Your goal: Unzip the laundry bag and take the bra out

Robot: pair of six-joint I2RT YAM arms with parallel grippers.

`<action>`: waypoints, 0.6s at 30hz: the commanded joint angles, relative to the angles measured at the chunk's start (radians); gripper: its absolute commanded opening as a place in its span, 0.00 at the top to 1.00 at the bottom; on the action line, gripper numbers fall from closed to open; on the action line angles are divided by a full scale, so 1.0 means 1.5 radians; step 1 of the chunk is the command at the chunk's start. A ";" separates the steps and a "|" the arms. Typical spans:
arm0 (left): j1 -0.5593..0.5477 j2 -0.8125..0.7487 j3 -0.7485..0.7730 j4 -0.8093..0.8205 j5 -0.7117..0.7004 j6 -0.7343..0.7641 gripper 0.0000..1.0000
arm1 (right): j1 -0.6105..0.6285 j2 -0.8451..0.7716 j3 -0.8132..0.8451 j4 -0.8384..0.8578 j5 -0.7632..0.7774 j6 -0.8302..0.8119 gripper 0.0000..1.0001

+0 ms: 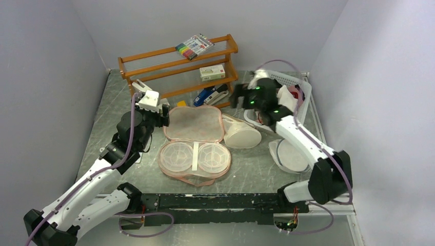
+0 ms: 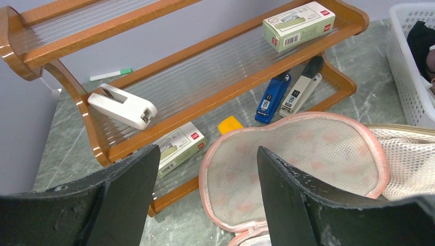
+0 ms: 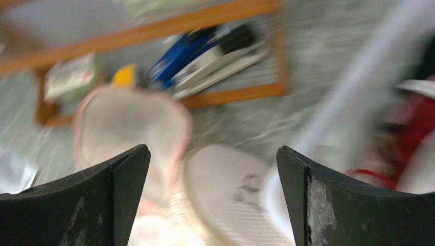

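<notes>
The laundry bag (image 1: 195, 154) lies unzipped and spread flat mid-table. Its mesh lid (image 1: 194, 124) is the far half, and two clear round domes sit in the near half. The lid also shows in the left wrist view (image 2: 297, 154) and, blurred, in the right wrist view (image 3: 123, 128). A round white mesh bag with a grey rim lies right of the bag, partly under my right arm. My left gripper (image 1: 164, 114) (image 2: 206, 149) is open over the lid's left edge. My right gripper (image 1: 237, 97) (image 3: 212, 148) is open and empty above the cream cone.
A cream cone-shaped object (image 1: 241, 134) (image 3: 231, 189) rests against the bag's right side. A wooden rack (image 1: 179, 64) (image 2: 205, 77) with staplers, boxes and markers stands at the back. A white basket (image 1: 302, 84) (image 2: 410, 66) with a red garment (image 3: 415, 123) stands back right.
</notes>
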 commanded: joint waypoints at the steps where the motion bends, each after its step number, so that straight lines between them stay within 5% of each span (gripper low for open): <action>1: 0.005 -0.013 0.025 -0.001 0.011 -0.007 0.20 | 0.154 0.053 0.022 0.017 -0.108 -0.072 0.04; 6: 0.004 -0.022 0.007 0.022 0.021 -0.009 0.18 | 0.241 0.148 0.079 -0.007 -0.079 -0.045 0.04; 18: 0.002 0.034 0.025 -0.002 0.039 -0.013 0.24 | 0.234 0.290 0.233 -0.162 0.041 -0.024 0.05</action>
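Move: The laundry bag lies open. Its flipped-back lid is about 24 cm left of the right hand, 5 cm back and 22 cm below; the bag's lower half is just as far left, but some 20 cm back. The mesh pouch is 11 cm back and 5 cm left, the staplers 6 cm ahead and 15 cm left, and the white basket 10 cm to the right, 2 cm ahead. From the left hand the lid is 15 cm right, 5 cm ahead and 28 cm below. Towards the open lid of the laundry bag, the emptied right hand sweeps quickly left from beside the basket, some 17 cm. It draws back as it goes, then comes partly forward again while sinking steadily by about 8 cm. It swings counter-clockwise and tips its wide-open fingers further down. The left hand, also open, ends barely 2 cm lower after a small rise. ##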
